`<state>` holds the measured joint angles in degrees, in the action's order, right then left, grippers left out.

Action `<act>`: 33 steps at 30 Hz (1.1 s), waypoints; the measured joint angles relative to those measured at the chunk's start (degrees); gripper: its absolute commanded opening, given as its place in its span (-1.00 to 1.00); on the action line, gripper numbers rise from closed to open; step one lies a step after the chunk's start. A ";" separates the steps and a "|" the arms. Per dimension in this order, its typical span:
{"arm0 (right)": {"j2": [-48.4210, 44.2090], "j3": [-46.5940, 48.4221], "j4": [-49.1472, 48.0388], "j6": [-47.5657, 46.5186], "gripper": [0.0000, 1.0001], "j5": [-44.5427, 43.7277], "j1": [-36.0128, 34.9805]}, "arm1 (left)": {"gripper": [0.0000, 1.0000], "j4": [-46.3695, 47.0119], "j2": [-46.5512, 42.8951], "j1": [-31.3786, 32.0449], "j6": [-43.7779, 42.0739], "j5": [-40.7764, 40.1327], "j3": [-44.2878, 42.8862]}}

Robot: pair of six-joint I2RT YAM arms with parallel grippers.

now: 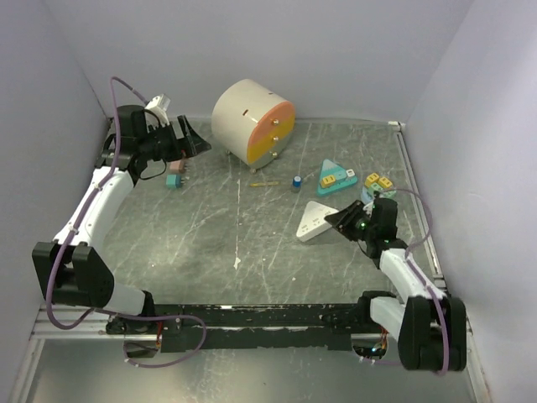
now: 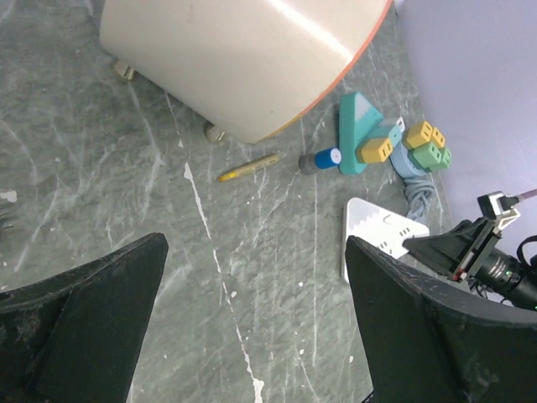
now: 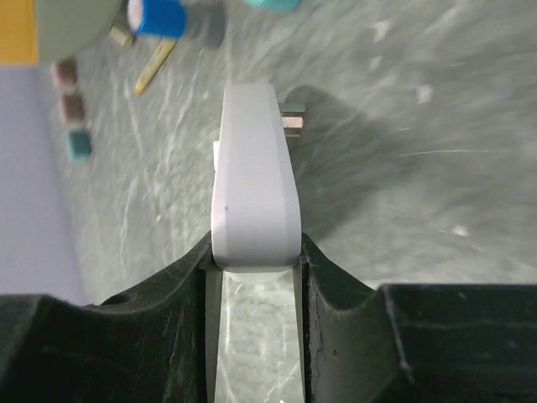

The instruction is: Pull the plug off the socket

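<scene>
My right gripper (image 1: 346, 220) is shut on the corner of the white triangular socket (image 1: 314, 223), which is held tilted up off the table. In the right wrist view the socket (image 3: 254, 168) is edge-on between my fingers (image 3: 336, 294), with metal prongs on its right side. It also shows in the left wrist view (image 2: 377, 225). A small teal plug (image 1: 174, 180) lies at the far left, apart from the socket, seen small in the right wrist view (image 3: 78, 144). My left gripper (image 1: 190, 139) is open and empty above the table near that plug; its midpoint is over bare table (image 2: 256, 336).
A cream round drawer cabinet (image 1: 252, 122) with orange and yellow fronts stands at the back. A teal triangular socket (image 1: 333, 178) with yellow plugs, a light blue round socket (image 1: 377, 183), a blue cylinder (image 1: 297, 181) and a yellow stick (image 1: 264, 183) lie right of centre. Walls enclose the table.
</scene>
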<state>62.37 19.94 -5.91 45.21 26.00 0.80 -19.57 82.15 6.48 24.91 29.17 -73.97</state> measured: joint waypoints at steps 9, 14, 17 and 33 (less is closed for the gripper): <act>-9.09 7.26 23.54 2.75 -1.00 -19.23 4.66 | 0.98 -0.09 -2.34 2.71 -0.68 -1.70 0.00; -8.44 10.19 29.33 8.94 -1.00 -27.89 6.43 | 0.98 -0.11 -2.25 2.99 -0.70 -1.75 0.00; -9.38 10.71 31.78 12.39 -0.94 -32.74 8.31 | 0.98 -0.09 -2.23 2.99 -0.68 -1.73 0.00; -5.51 7.82 20.61 9.35 -0.94 -26.56 12.33 | 1.00 0.31 -0.26 1.05 -0.20 -0.22 0.33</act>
<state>56.86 27.77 14.70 54.57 -0.56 13.13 -19.27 81.89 7.53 24.71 28.95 -73.65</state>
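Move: The right hand holds the white socket; the bare table patch it is bound for lies about 13 cm to its right, level ahead and some 5 cm below. Low down too are the round socket, about 11 cm ahead and 15 right, and the teal socket, 14 ahead and 1 right. From the left hand, the patch lies some 12 cm back, 48 right, 24 below. Right hand carries the gripped white socket some 13 cm right towards the round socket, turning about 40 degrees clockwise. ##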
